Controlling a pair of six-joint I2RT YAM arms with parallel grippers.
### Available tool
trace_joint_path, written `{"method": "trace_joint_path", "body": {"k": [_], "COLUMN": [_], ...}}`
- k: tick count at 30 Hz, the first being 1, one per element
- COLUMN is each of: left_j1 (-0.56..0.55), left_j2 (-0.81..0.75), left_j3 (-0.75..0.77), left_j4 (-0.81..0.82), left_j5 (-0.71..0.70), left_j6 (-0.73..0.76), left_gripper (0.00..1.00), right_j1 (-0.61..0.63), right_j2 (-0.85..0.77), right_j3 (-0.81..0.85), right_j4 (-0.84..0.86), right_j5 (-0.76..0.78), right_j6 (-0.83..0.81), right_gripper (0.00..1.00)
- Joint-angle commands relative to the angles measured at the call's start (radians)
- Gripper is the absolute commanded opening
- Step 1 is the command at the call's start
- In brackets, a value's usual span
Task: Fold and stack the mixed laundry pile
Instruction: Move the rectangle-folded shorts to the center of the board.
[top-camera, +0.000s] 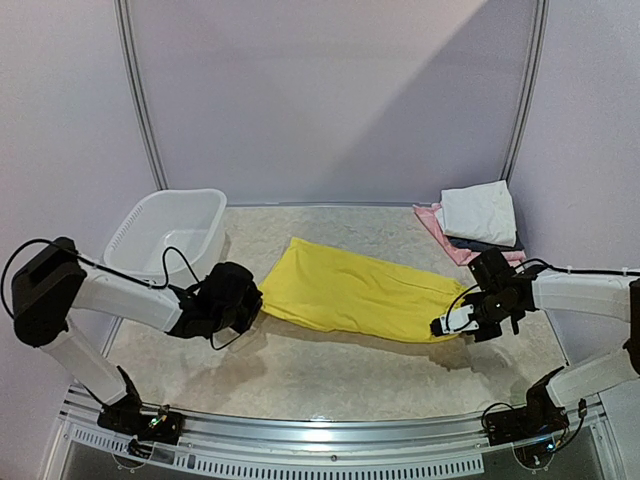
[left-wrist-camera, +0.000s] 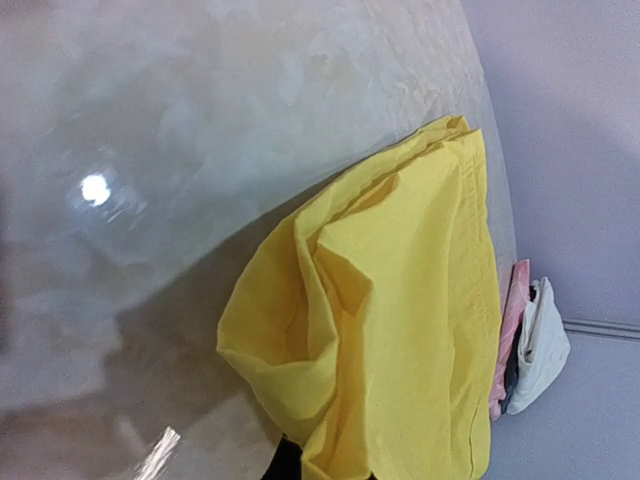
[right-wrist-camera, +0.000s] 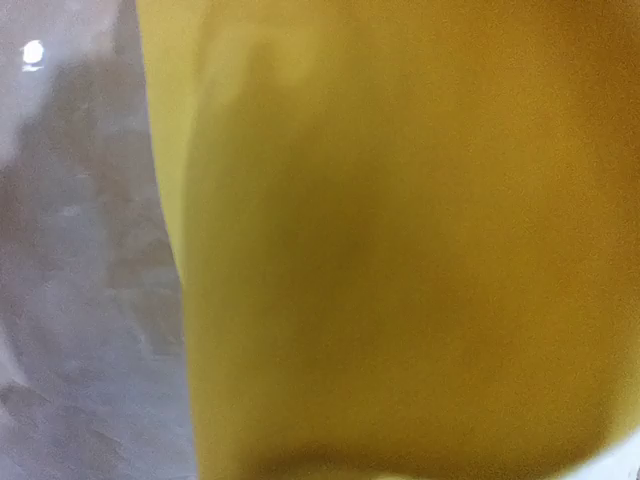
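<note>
The yellow shorts (top-camera: 350, 290) lie folded in a long flat strip across the middle of the table. My left gripper (top-camera: 255, 300) is at their left end, shut on a bunched corner of the yellow cloth (left-wrist-camera: 400, 320), which hides the fingers almost wholly in the left wrist view. At the strip's right end my right gripper (top-camera: 445, 325) is closed on that corner. Yellow cloth (right-wrist-camera: 400, 250) fills the right wrist view, blurred and very close, and covers the fingers. A folded white garment (top-camera: 478, 212) tops a stack at the back right.
A white plastic basket (top-camera: 212, 240) stands at the back left, just behind my left arm. The stack at the back right (left-wrist-camera: 535, 345) holds white, dark and pink (top-camera: 440, 235) folded pieces. Straight grey posts and a wall close off the back.
</note>
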Motion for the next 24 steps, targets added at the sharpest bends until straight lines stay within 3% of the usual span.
{"method": "trace_joint_path", "body": {"k": [1, 3, 4, 5, 7, 9, 11, 16, 20, 22, 24], "left_j1": [-0.094, -0.110, -0.112, -0.113, -0.117, -0.130, -0.147, -0.145, -0.140, -0.134, -0.121], "left_j2": [-0.136, -0.183, -0.206, -0.229, -0.278, -0.342, -0.397, -0.394, -0.208, -0.088, 0.002], "left_j3": [-0.068, -0.089, -0.092, -0.085, -0.053, -0.009, 0.036, 0.176, 0.401, 0.492, 0.573], "left_j4": [-0.189, -0.225, -0.259, -0.317, -0.439, -0.572, -0.694, -0.674, -0.568, -0.492, -0.444], "left_j5": [-0.164, -0.175, -0.176, -0.177, -0.182, -0.201, -0.240, -0.284, -0.222, -0.148, -0.081], "left_j6": [-0.087, -0.085, -0.072, -0.064, -0.043, 0.000, 0.053, 0.401, 0.756, 0.866, 0.884], "left_gripper": [0.00, 0.02, 0.10, 0.24, 0.43, 0.51, 0.55, 0.56, 0.57, 0.57, 0.57], "right_j1": [0.026, 0.034, 0.034, 0.034, 0.034, 0.034, 0.032, 0.002, -0.029, -0.064, -0.097], "right_j2": [0.009, 0.016, 0.011, -0.005, -0.037, -0.075, -0.102, -0.122, -0.034, 0.035, 0.107], "right_j3": [-0.044, -0.044, -0.044, -0.040, -0.019, 0.038, 0.122, 0.385, 0.527, 0.558, 0.588], "right_j4": [-0.102, -0.144, -0.175, -0.210, -0.294, -0.413, -0.523, -0.695, -0.668, -0.631, -0.609], "right_j5": [0.020, 0.021, 0.012, 0.001, -0.020, -0.033, -0.054, -0.260, -0.438, -0.516, -0.592], "right_j6": [-0.015, -0.008, -0.008, -0.010, -0.015, 0.001, 0.021, 0.079, 0.177, 0.264, 0.295], "right_gripper": [0.00, 0.04, 0.12, 0.24, 0.48, 0.66, 0.75, 0.80, 0.81, 0.79, 0.74]}}
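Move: The centre of the board, where the held shorts are going, lies about 17 cm to the left hand's right, 4 cm ahead and 5 cm lower. The white basket sits some 19 cm left of that hand and 14 cm ahead. From the right hand the board's centre is roughly 27 cm left, 10 cm ahead and 3 cm lower; the folded stack is about 30 cm ahead and 5 cm right. Both hands still grip the yellow shorts by the ends, draw them back about 5 cm towards the base, then open and let go. Clear of the cloth, they climb some 15 cm above where they began and swing forward again, left hand then going rightward, right hand leftward; the left wrist rolls its left side up by about 30 degrees, the right by 20. ##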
